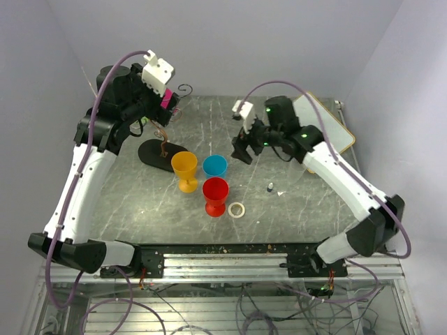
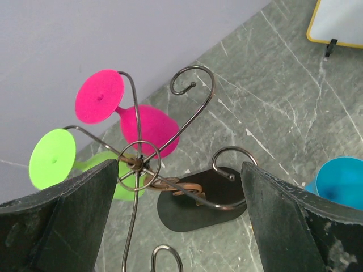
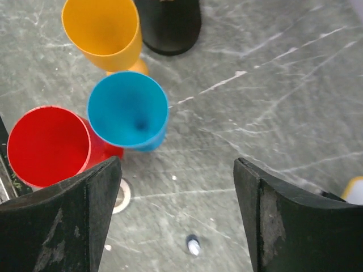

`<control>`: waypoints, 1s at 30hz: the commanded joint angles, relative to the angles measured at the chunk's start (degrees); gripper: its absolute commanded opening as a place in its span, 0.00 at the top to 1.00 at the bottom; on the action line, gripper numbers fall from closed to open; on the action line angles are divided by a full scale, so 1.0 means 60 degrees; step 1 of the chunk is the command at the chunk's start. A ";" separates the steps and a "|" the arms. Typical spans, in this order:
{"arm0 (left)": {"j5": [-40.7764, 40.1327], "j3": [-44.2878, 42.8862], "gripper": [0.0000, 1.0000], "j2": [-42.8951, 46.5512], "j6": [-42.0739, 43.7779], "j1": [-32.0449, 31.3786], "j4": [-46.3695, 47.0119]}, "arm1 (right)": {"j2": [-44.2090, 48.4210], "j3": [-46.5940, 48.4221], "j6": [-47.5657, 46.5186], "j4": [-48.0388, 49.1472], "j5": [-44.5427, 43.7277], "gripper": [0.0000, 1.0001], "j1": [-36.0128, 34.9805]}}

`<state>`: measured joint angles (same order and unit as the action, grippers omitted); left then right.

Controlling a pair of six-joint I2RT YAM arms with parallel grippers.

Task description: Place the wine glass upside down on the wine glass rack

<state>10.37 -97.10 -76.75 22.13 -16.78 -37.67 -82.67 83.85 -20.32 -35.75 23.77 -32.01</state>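
The wine glass rack (image 2: 136, 164) is a dark wire tree with curled arms on a black oval base (image 1: 157, 152). A pink wine glass (image 2: 142, 122) and a green one (image 2: 57, 158) hang upside down from its arms. My left gripper (image 2: 178, 226) hovers open just above the rack's hub, gripping nothing. Three glasses stand upright mid-table: yellow (image 1: 184, 167), blue (image 1: 214, 166) and red (image 1: 215, 195). My right gripper (image 3: 176, 215) is open above the table, just right of the blue glass (image 3: 127, 110), with nothing between its fingers.
A white ring (image 1: 237, 209) lies by the red glass. A small dark-and-white bit (image 1: 269, 186) sits to its right. A yellow-rimmed white board (image 1: 328, 125) lies at the back right under the right arm. Walls close the table at back and sides.
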 commanded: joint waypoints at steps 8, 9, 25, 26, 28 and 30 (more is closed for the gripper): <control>-0.0995 0.0430 0.00 0.1171 -0.0273 0.0240 0.0712 | -0.2040 0.0537 0.0441 0.0373 -0.1615 0.28 -0.1575; -0.0976 0.0402 0.00 0.1186 -0.0251 0.0239 0.0694 | -0.2180 0.0636 0.0489 0.0375 -0.1755 0.31 -0.1628; -0.0759 0.0231 0.00 0.1074 -0.0359 0.0262 0.0549 | -0.3246 0.1150 0.0482 0.0152 -0.2121 0.65 -0.1897; -0.0782 0.0180 0.00 0.1062 -0.0390 0.0282 0.0530 | -0.3280 0.1188 0.0465 0.0140 -0.2135 0.69 -0.1897; -0.0845 0.0098 0.00 0.1024 -0.0498 0.0302 0.0508 | -0.3300 0.1217 0.0436 0.0116 -0.2217 0.77 -0.1887; -0.0871 0.0060 0.00 0.0994 -0.0579 0.0354 0.0521 | -0.3287 0.1264 0.0358 0.0091 -0.2378 0.86 -0.1895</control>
<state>6.15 -94.35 -70.43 20.27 -15.42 -35.42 -102.10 89.27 -17.69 -34.83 10.98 -43.09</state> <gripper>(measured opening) 0.998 0.207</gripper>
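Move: The blue glass I'm going for stands about 10 cm to my right hand's left, level with it fore and aft, its middle some 16 cm below. The orange glass is another 10 cm left beyond the blue one, and the red glass about 8 cm nearer me than the blue. The tape ring lies about 9 cm back and 2 cm left of my right hand. From my left hand the blue glass is roughly 16 cm right, 6 cm back and 30 cm down. I drop my right hand about 11 cm and carry it 7 cm left to the blue glass's right-hand rim, quickly at first and then easing down, tipping the fingers some 15 degrees steeper. Meanwhile I bring the fingers most of the way shut astride the wall, one inside the cup and one outside. My left hand, still open, backs a few centimetres up, back and left from the rack, then waits. ##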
